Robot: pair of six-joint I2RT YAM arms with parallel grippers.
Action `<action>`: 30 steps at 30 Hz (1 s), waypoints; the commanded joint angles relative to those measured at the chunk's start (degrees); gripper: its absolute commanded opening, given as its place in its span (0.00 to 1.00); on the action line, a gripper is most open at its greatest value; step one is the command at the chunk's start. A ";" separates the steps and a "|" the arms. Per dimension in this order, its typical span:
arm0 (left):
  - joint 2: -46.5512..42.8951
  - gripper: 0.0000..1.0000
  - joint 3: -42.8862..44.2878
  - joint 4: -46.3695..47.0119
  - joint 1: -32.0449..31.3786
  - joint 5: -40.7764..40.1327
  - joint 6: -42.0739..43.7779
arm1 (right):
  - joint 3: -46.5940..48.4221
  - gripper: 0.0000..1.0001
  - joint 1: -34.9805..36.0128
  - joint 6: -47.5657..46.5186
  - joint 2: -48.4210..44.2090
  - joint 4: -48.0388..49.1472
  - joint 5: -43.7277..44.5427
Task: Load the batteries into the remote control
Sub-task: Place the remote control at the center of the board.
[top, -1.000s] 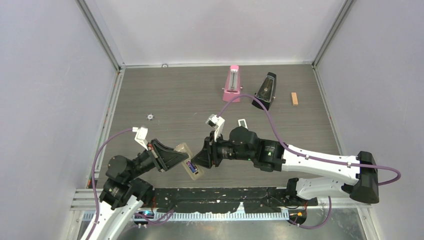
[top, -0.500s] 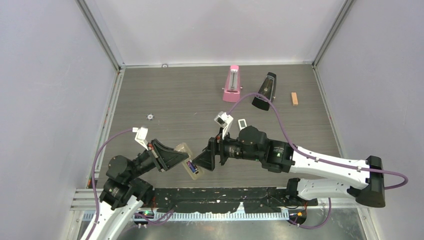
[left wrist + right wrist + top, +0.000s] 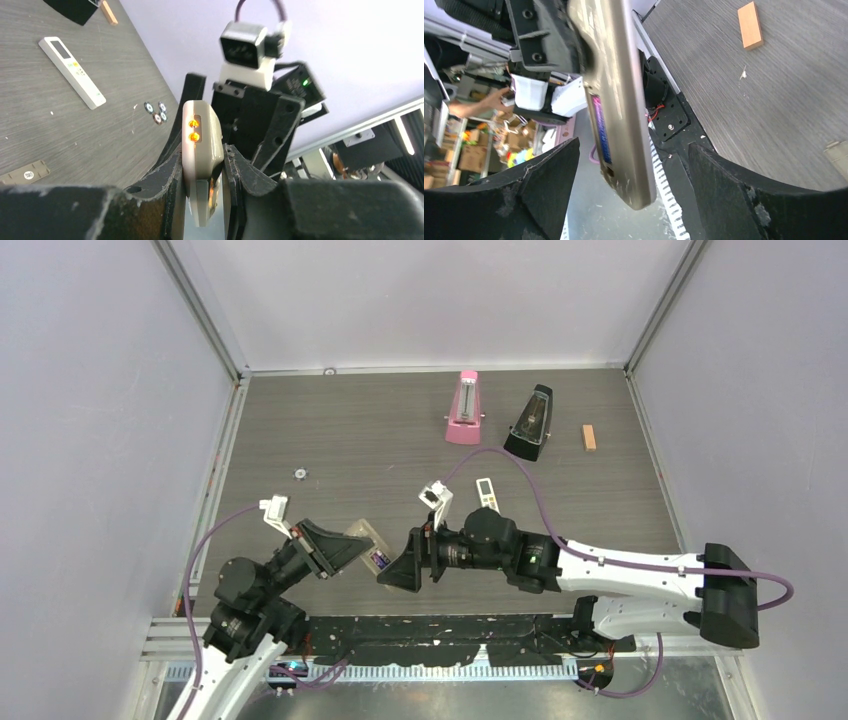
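My left gripper (image 3: pixel 335 545) is shut on the remote control (image 3: pixel 366 540) and holds it off the table near the front edge, its grey-beige back turned to the right arm. In the left wrist view the remote control (image 3: pixel 202 127) is clamped edge-on between the pads of the left gripper (image 3: pixel 202 167). One battery (image 3: pixel 602 127) with a bluish-purple wrap lies in the open compartment. My right gripper (image 3: pixel 393 567) is open, and the free end of the remote control (image 3: pixel 616 100) reaches in between its fingers without touching either. Several small round discs lie on the table.
A second white remote (image 3: pixel 486 493) lies on the table behind the right arm. The loose grey-beige cover (image 3: pixel 25 174) lies on the table. At the back stand a pink metronome (image 3: pixel 463 408), a black metronome (image 3: pixel 530 423) and an orange block (image 3: pixel 589 437). A small ring (image 3: pixel 299 473) lies left.
The right gripper has opened wide and shifted slightly left and toward the front, uncovering the white remote on the table. The left gripper still holds the remote control, moved slightly toward the back.
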 commanded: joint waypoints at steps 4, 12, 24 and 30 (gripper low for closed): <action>-5.16 0.00 -4.63 9.01 -0.07 -8.61 -8.36 | -8.83 0.84 2.07 15.67 -0.88 26.15 9.78; -8.63 0.00 -7.36 11.48 -0.05 -13.75 -12.77 | -13.48 0.71 5.12 22.83 4.29 45.58 18.64; -10.28 0.05 -8.33 10.88 -0.07 -13.04 -12.92 | -13.99 0.24 5.87 25.36 6.47 49.61 22.97; -10.26 0.41 -3.81 2.75 -0.03 -10.39 -6.78 | -12.42 0.06 4.56 24.08 0.58 33.30 20.25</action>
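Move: The remote control is already in the left fingers, its middle about 2 cm back and 3 cm right of that hand and a shade lower. From the open right hand its middle lies some 4 cm ahead, 3 cm left and roughly 1 cm up, with its near end almost between the fingertips. On the table some 23 cm below the right hand are an orange block, about 9 cm ahead and 17 cm left, and the second remote, some 19 cm ahead and 21 cm right. The right hand dips a little, then climbs about 3.5 cm while easing some 2 cm left and 2 cm forward onto the remote control's near part, its fingers tilting up some 25 degrees and swinging clockwise as they shut from wide open and pinch it. Meanwhile the left hand, still gripping, carries the remote control about 3.5 cm forward, tipping its fingers up by 10 to 15 degrees, and both hands settle with the remote control between them. ##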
